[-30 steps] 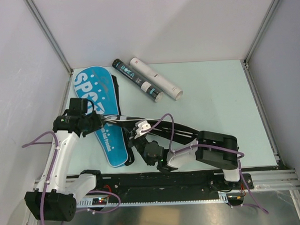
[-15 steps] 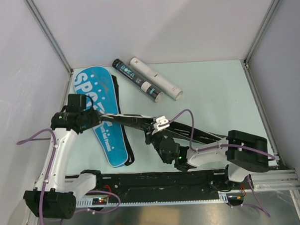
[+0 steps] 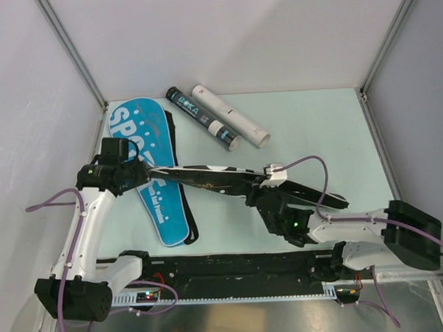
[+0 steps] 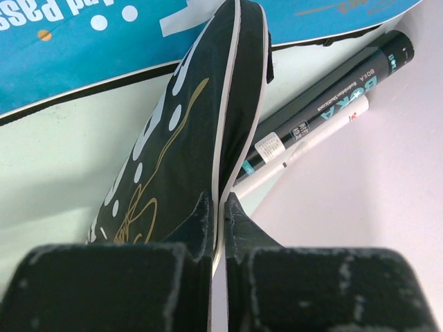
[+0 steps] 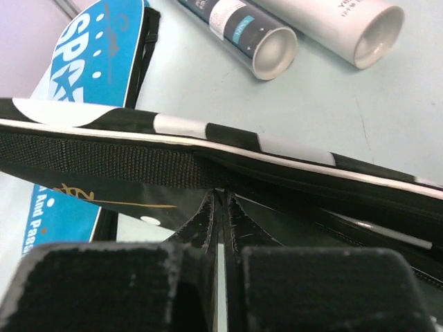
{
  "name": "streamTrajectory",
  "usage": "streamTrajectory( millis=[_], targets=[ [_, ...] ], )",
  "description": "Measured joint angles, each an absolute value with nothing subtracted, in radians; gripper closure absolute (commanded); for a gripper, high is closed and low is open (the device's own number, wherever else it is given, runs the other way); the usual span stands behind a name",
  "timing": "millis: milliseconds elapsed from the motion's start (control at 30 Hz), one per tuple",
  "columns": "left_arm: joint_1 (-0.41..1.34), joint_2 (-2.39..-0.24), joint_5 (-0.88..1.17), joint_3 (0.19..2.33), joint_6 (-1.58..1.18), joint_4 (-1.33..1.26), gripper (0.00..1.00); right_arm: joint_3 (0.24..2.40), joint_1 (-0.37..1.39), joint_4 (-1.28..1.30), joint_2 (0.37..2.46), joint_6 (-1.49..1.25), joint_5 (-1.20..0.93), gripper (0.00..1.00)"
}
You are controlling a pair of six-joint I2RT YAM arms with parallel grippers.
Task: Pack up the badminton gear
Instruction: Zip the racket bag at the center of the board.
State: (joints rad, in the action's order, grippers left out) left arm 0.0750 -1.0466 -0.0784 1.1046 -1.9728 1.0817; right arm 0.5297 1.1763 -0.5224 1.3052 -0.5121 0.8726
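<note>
A black racket-shaped bag [image 3: 207, 179] with white trim hangs stretched above the table between my two grippers. My left gripper [image 3: 139, 172] is shut on the white-piped edge of its wide end [image 4: 221, 207]. My right gripper [image 3: 265, 187] is shut on the bag's underside near the middle. In the right wrist view the black bag [image 5: 208, 155] crosses the frame with its woven strap showing. A blue SPORT bag [image 3: 144, 158] lies flat on the table below the left gripper.
A black tube [image 3: 202, 117] and a white tube [image 3: 230, 115] lie side by side at the back, open ends toward me. Grey walls stand close on the left, right and back. The arms' base rail [image 3: 233, 272] runs along the near edge.
My right gripper has slid to the right along the black bag, from near the left gripper to its middle. The bag now lies longer and flatter. The left gripper has hardly moved.
</note>
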Motion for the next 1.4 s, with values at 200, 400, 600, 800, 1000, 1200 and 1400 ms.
streamTrajectory(
  millis=[200, 400, 600, 800, 1000, 1200, 1400],
  targets=[
    [0.086, -1.047, -0.065, 1.105, -1.973, 1.084, 1.00, 0.485, 1.078, -0.324, 1.113, -0.670, 0.865, 1.00],
    [0.071, -1.033, -0.125, 1.105, -1.974, 1.085, 1.00, 0.374, 0.880, -0.054, 0.970, -0.784, 0.944, 1.00],
    [0.071, -1.032, -0.135, 1.105, -1.974, 1.088, 1.00, 0.358, 0.741, 0.091, 0.870, -0.836, 0.953, 1.00],
    [0.071, -1.032, -0.148, 1.105, -1.974, 1.088, 1.00, 0.347, 0.559, 0.141, 0.815, -0.838, 0.912, 1.00],
    [0.062, -1.024, -0.163, 1.105, -1.974, 1.102, 1.00, 0.327, 0.380, 0.131, 0.807, -0.809, 0.791, 0.98],
    [0.057, -1.014, -0.180, 1.105, -1.964, 1.114, 1.00, 0.340, 0.389, 0.085, 0.830, -0.699, 0.527, 0.71],
    [0.056, -1.000, -0.193, 1.105, -1.954, 1.118, 1.00, 0.442, 0.554, 0.141, 0.802, -0.581, 0.304, 0.51]
  ],
)
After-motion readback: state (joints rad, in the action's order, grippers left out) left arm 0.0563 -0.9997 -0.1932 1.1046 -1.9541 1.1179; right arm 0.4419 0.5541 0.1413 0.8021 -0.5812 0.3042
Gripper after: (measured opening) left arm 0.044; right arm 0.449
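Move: My right hand is closed on the zip pull of the black racket bag. The bag's right-hand end, where the zip is headed, lies about 30 cm to my right, some 5 cm back and 10 cm lower. The white tube is some 28 cm ahead and 6 cm left; the black tube is 30 cm ahead and 18 cm left. From my left hand, still pinching the bag's other end, that right-hand end is about 63 cm right, 8 cm back and 15 cm down. I draw the zip pull along the bag, my right hand sweeping nearly 30 cm to the right and sinking about 6 cm while the wrist swings some 45 degrees clockwise. Then the fingers open and let go, and the hand comes back left about 13 cm, rising a little and unwinding the wrist. My left hand keeps its pinch on the bag's end, drawing it a couple of centimetres left. ##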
